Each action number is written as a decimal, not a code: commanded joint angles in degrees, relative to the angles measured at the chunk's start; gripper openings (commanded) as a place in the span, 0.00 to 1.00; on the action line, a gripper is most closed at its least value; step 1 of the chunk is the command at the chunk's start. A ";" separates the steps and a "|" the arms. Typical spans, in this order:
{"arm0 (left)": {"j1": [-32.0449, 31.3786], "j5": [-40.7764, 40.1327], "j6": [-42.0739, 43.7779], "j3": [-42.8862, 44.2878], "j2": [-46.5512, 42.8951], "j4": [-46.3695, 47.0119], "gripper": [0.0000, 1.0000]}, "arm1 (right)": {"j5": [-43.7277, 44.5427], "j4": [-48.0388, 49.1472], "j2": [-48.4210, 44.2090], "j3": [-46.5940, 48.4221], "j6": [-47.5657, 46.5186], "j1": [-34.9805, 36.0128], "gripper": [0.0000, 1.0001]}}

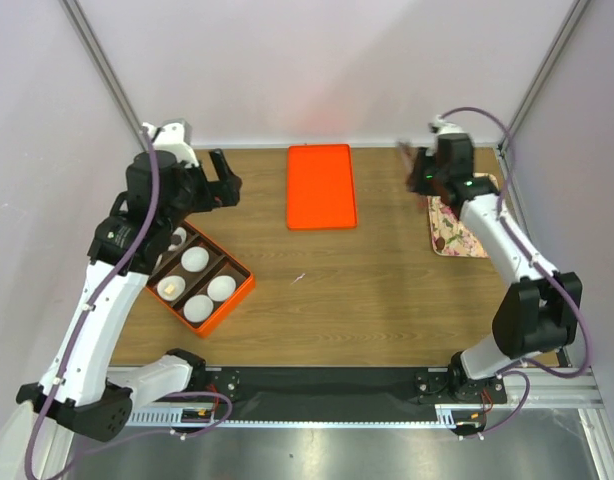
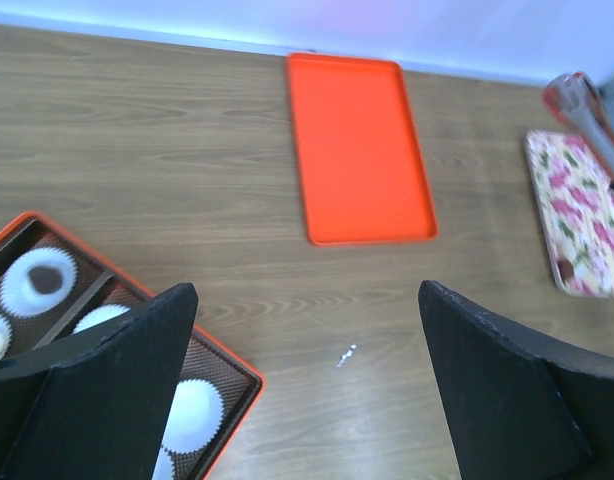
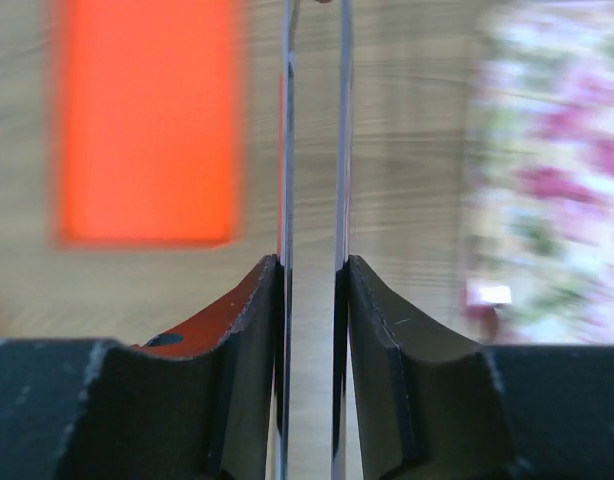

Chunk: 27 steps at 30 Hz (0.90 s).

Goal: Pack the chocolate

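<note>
One dark brown chocolate lies in a white paper cup in the orange box. A pale tan chocolate sits in another cup of that box. My left gripper hangs open and empty over the wood just right of the box. My right gripper is shut on a pair of thin metal tongs, whose two blades run forward between its fingers. It hovers at the floral plate's far left corner. The tongs' tips are cut off by the top of the right wrist view.
A flat orange tray lies at the back middle of the table. Several white paper cups fill the box's compartments. The floral plate lies at the far right near the enclosure wall. A tiny white speck lies on the wood.
</note>
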 commanded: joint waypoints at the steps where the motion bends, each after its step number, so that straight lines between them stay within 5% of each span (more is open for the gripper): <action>1: 4.45 0.21 -3.10 3.16 -2.49 -1.91 1.00 | -2.42 3.09 -3.89 -1.86 2.15 10.38 0.31; 13: 7.10 -5.15 -5.38 6.77 -9.08 1.51 1.00 | -9.98 22.43 8.22 -1.44 6.91 39.65 0.30; 27: 7.10 -2.78 -3.89 2.64 -13.30 2.40 1.00 | -13.76 31.13 20.71 3.93 1.19 50.58 0.30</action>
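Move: Held in the right gripper, the tongs are bound for the orange-rimmed box, its middle about 53 cm to that hand's left, 18 cm back and 20 cm lower; the box's back-row empty cup lies some 52 cm left and 14 cm back. The orange tray sits 21 cm left and 8 cm ahead, the flowered tray 17 cm right and level with the hand. From the left hand the box is some 15 cm left, 4 cm back and 35 cm below. Swinging fast from the flowered tray to the box, the right hand sweeps about 40 cm left and 20 cm back, sinking some 8 cm overall and turning roughly 60 degrees counter-clockwise, its grip on the tongs kept, until their tips reach over the empty cup. The open left hand clears upward about 9 cm, also going left and back, tilting its fingers up. ##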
